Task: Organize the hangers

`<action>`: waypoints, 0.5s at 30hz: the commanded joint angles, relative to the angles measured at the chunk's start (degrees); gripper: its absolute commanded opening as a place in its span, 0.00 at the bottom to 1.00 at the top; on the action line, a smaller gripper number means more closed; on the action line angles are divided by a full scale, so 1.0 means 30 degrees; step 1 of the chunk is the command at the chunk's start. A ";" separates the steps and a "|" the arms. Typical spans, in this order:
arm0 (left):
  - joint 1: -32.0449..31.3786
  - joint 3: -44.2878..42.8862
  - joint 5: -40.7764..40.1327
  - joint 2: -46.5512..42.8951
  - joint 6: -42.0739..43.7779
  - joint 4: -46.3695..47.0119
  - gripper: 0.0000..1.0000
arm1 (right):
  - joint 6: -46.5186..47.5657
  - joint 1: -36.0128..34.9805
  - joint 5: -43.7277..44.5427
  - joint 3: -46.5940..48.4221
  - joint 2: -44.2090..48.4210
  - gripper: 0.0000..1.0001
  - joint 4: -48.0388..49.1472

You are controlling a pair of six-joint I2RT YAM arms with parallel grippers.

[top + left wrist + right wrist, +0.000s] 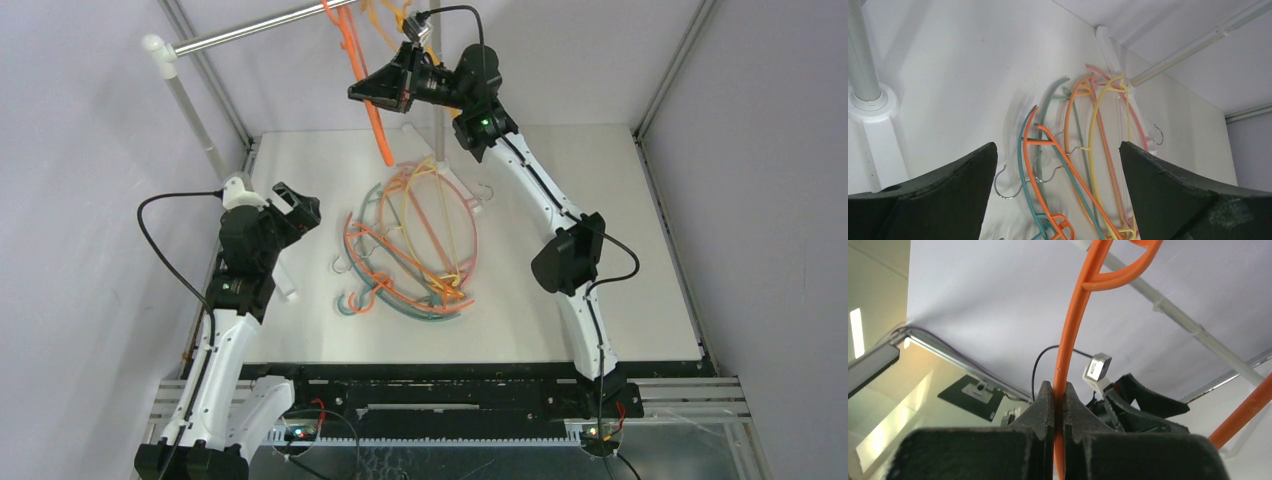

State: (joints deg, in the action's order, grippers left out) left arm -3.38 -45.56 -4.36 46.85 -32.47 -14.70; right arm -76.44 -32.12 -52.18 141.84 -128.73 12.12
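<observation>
A tangle of orange, yellow, pink and teal hangers (415, 245) lies in the middle of the white table (620, 300). My right gripper (372, 97) is raised at the back, just under the rail (260, 30), and is shut on the thin arm of an orange hanger (380, 135) that hangs down from it. In the right wrist view the jaws (1059, 390) pinch that orange hanger (1070, 330) tightly. My left gripper (300, 210) hovers left of the pile, open and holding nothing. Its wrist view shows the pile of hangers (1088, 150) between the spread fingers (948, 190).
The silver rail runs across the top left on a white post (190, 110); a second post (437, 110) stands behind the pile. A few more yellow and orange hangers (385, 20) sit at the rail's top edge. Grey walls close in both sides.
</observation>
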 commanded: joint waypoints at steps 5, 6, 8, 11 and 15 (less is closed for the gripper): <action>-0.0102 -0.0760 -0.0330 -0.0445 0.0678 -0.0348 0.97 | 0.0355 0.0370 0.3847 0.1941 -0.1512 0.00 0.0898; -0.0104 -0.0803 -0.0311 -0.0456 0.0703 -0.0385 0.97 | 0.0397 0.0431 0.4092 0.2027 -0.1645 0.00 0.0899; -0.0096 -0.0878 -0.0274 -0.0437 0.0741 -0.0422 0.97 | 0.0376 0.0557 0.4552 0.2135 -0.1834 0.00 0.0895; -0.0089 -0.0944 -0.0268 -0.0327 0.0788 -0.0468 0.97 | 0.0492 0.0723 0.5300 0.2364 -0.2031 0.00 0.0566; -0.0104 -0.0984 -0.0315 -0.0142 0.0833 -0.0462 0.97 | 0.0804 0.0955 0.6007 0.2458 -0.1989 0.02 -0.0547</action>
State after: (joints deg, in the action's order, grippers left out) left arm -3.38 -45.58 -4.43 46.48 -31.44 -17.17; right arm -75.07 -30.22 -38.81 146.58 -135.74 12.05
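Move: The spot on the metal rail beside the hung yellow hanger lies about 15 cm ahead of the right hand, level with it sideways and some 12 cm above. That hung hanger's body is about 13 cm ahead, 8 cm to the right and 5 cm higher; the hanger pile on the table is some 5 cm ahead, 7 cm right and 48 cm below. From the left hand the rail spot is about 21 cm ahead, 14 cm right and 35 cm up. Keeping its shut fingers pinched on the orange hanger's arm, the right hand carries it forward about 8 cm towards the rail, beside the yellow hanger already hung there. It dips some 3 cm on the way and begins to rise again at the end, while the wrist turns roughly 15 degrees clockwise, swinging the hanger's upper end to the right. ##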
